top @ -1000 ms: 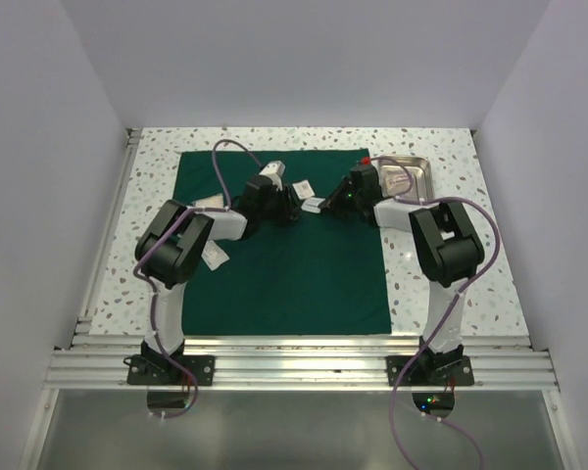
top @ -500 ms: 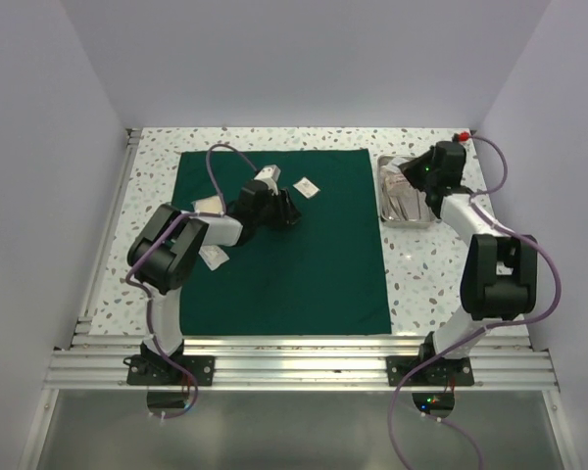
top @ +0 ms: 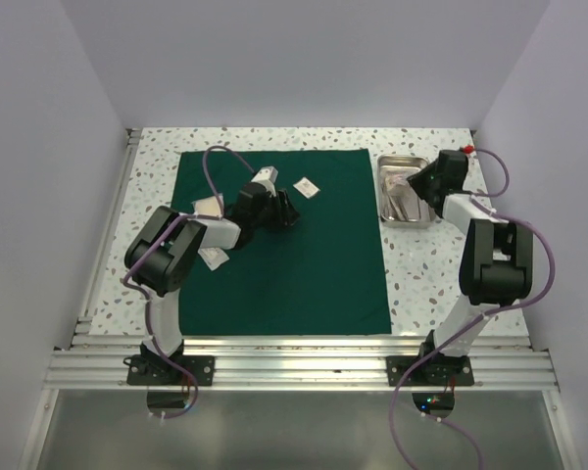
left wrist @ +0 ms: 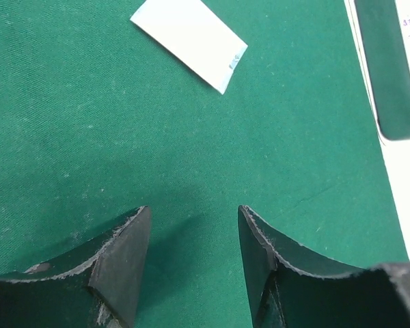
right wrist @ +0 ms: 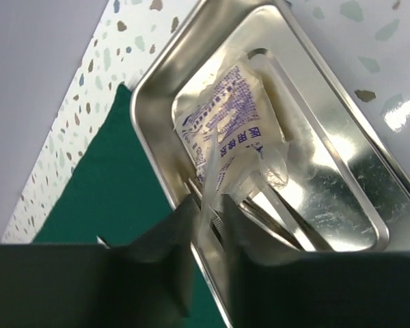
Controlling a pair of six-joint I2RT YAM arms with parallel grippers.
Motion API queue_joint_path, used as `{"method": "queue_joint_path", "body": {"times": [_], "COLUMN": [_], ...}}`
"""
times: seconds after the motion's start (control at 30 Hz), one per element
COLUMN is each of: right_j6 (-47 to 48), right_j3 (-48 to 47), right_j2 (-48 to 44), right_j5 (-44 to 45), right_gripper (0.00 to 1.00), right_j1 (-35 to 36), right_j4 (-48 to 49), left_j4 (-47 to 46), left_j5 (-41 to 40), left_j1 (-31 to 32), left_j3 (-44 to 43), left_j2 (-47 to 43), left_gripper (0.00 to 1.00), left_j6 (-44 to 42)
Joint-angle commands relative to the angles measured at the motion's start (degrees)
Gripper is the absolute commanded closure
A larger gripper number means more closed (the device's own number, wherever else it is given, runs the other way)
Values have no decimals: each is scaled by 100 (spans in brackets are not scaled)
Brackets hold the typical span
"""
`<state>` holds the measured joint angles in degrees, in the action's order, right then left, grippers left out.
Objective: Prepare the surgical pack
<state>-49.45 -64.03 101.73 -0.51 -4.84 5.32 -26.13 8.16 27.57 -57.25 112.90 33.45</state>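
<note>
The surgical pack (top: 304,264) is a dark green cloth lying flat and square on the table. My left gripper (top: 286,209) hovers low over its far middle, open with only bare cloth (left wrist: 123,137) between its fingers (left wrist: 193,219). A small white packet (top: 307,187) lies on the cloth just beyond it (left wrist: 188,41). My right gripper (top: 418,184) is over the steel tray (top: 416,217) at the far right. Its jaws (right wrist: 210,205) stand slightly apart, with the edge of a clear printed packet (right wrist: 225,116) rising between them. The packet rests in the tray (right wrist: 335,198).
Thin metal instruments (right wrist: 280,212) lie in the tray under the packet. The tray sits on the speckled tabletop (top: 441,264) just off the cloth's right edge. White walls close in on the left, back and right. A metal rail (top: 294,367) runs along the near edge.
The right arm swung from the cloth's centre out to the tray, then its jaws parted a little. The left gripper stayed in place and opened wider.
</note>
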Motion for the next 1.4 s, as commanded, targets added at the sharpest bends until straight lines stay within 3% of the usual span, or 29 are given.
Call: {"method": "queue_joint_path", "body": {"times": [0.0, 0.1, 0.3, 0.37, 0.5, 0.63, 0.87, 1.37], "right_j6": [119, 286, 1103, 1488, 1895, 1983, 2282, 2124], "right_j3": [-137, 75, -214, -608, -1145, -2217, -3703, -3722], "right_j2": [-4, -302, -550, -427, 212, 1318, 2648, 3370], "right_j5": [130, 192, -140, -291, -809, -1905, -2628, -3359], "right_gripper": [55, 46, 49, 50, 51, 52, 53, 49], "right_j1": [-34, 18, 440, 895, 1327, 1424, 1705, 1864], "right_j4": [451, 540, -47, -293, -497, -1076, -1719, -1306], "left_j4": [-375, -437, -446, -472, -489, -516, -463, -349], "left_j5": [-113, -140, -219, -210, -175, -157, -157, -148], "left_j1": [20, 29, 20, 20, 29, 29, 20, 20], "left_j3": [65, 118, 135, 127, 118, 109, 56, -49], "left_j2": [-295, -330, -339, -313, -243, -199, -128, -14], "left_gripper": [42, 41, 41, 41, 41, 41, 41, 41], "left_j6": [-5, -14, 3, 12, 4, -23, -67, -93]}}
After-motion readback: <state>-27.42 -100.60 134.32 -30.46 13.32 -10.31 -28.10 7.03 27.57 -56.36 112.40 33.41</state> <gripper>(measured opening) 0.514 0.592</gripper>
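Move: The white packet on the cloth lies about 28 cm to the right hand's left, 1 cm farther out and some 11 cm below. The steel tray is right beneath this hand, its middle about 1 cm back, level sideways and 10 cm down, with the gauze pack in it 3 cm ahead and 2 cm left. From the left hand, the white packet is roughly 6 cm ahead, 5 cm right and 3 cm lower. Letting go over the tray, the right hand arcs 25 cm left and down, turning counter-clockwise towards the packet. ##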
